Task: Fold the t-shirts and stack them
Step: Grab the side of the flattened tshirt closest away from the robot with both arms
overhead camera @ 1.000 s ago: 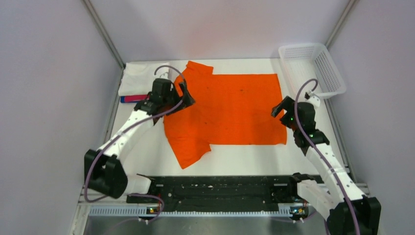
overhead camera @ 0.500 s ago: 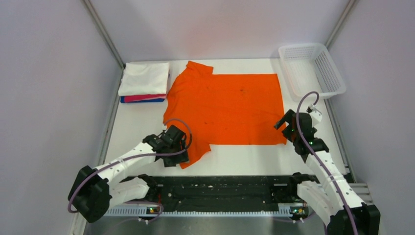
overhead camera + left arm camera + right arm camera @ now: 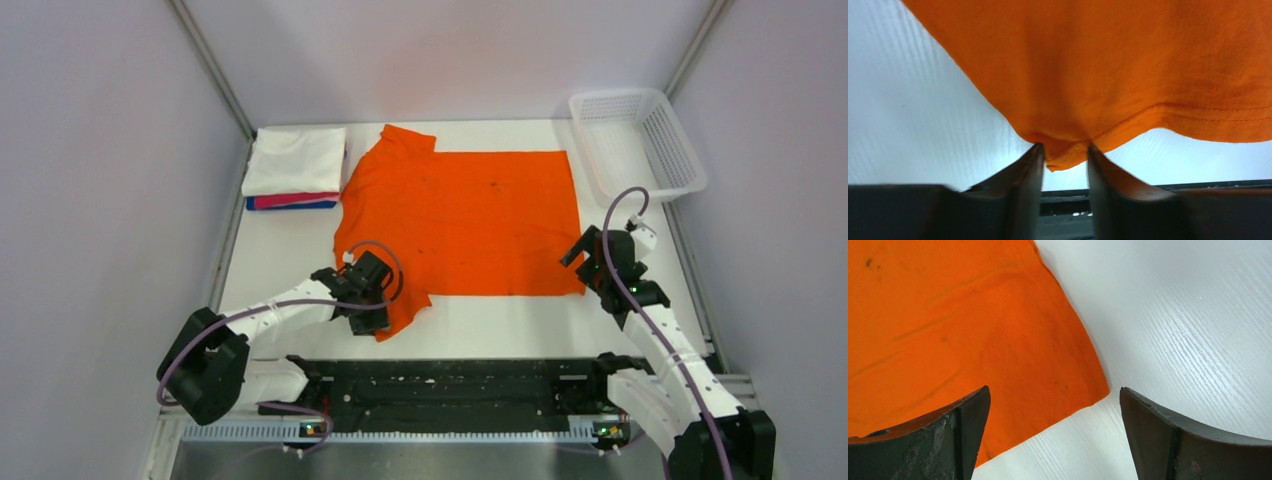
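Observation:
A bright orange t-shirt [image 3: 470, 220] lies spread flat on the white table [image 3: 275, 265], collar to the left. My left gripper [image 3: 380, 306] is at its near-left sleeve. In the left wrist view the gripper [image 3: 1065, 149] is closing on the sleeve's hem corner [image 3: 1063, 155], which bunches between the fingertips. My right gripper [image 3: 577, 250] hangs wide open over the shirt's near-right corner [image 3: 1083, 385], with nothing between its fingers [image 3: 970, 410]. A stack of folded t-shirts sits at the back left: white [image 3: 295, 158] on top, pink-red [image 3: 285, 199] and blue [image 3: 305, 205] below.
A white mesh basket [image 3: 690, 180] stands at the back right corner. A black rail [image 3: 450, 385] runs along the table's near edge between the arm bases. Grey walls close in both sides.
My left arm has swung from the shirt's collar side down to the near sleeve, and its jaws are closing onto the hem. The right gripper drifted slightly nearer, still open.

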You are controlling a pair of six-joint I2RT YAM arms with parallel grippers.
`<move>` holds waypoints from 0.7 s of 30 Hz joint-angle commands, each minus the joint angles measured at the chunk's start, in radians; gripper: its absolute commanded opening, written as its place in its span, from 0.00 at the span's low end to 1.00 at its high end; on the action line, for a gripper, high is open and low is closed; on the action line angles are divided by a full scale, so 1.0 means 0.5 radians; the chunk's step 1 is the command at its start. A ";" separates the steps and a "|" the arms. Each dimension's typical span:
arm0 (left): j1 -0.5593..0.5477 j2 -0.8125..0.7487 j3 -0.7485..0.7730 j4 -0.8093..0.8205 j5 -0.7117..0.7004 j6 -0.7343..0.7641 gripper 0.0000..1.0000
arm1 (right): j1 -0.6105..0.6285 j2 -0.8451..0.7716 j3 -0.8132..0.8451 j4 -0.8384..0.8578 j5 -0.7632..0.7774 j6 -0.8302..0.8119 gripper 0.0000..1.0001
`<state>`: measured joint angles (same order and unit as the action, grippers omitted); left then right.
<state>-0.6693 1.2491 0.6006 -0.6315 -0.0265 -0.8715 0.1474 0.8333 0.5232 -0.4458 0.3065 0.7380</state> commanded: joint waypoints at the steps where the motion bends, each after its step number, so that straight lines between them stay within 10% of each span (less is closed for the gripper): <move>1: -0.013 0.116 -0.058 0.154 0.038 0.028 0.15 | -0.017 -0.033 0.016 -0.071 0.136 0.040 0.99; 3: -0.017 0.085 -0.079 0.143 0.043 0.035 0.00 | -0.017 -0.051 0.021 -0.147 0.200 0.106 0.98; 21: -0.017 -0.364 -0.146 -0.291 0.172 0.052 0.00 | -0.017 -0.209 -0.455 0.023 -0.027 0.337 0.67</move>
<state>-0.6727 1.0996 0.5571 -0.7189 0.0036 -0.8341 0.1471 0.7284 0.3122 -0.5129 0.3122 0.8749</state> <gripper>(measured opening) 0.009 0.678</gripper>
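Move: The near sleeve tip of the t-shirt lies between the left fingertips, about 1 cm back and 1 cm below; the sleeve's inner corner is roughly 7 cm ahead and 11 cm right, the table's near edge 5 cm straight back. From the right hand, the shirt's near hem corner is about 3 cm back, 3 cm right and 9 cm down; the basket stands some 27 cm ahead and 14 cm right. The near sleeve tip gets pinched as the left fingers shut fully; they then draw it back and left towards the table's near edge, some 2 cm, rising 1 cm. The right hand eases back and slightly right, then dives beside the near hem corner, about 7 cm down and 5 cm back in all, tipping down a little and part-closing its wide fingers. ##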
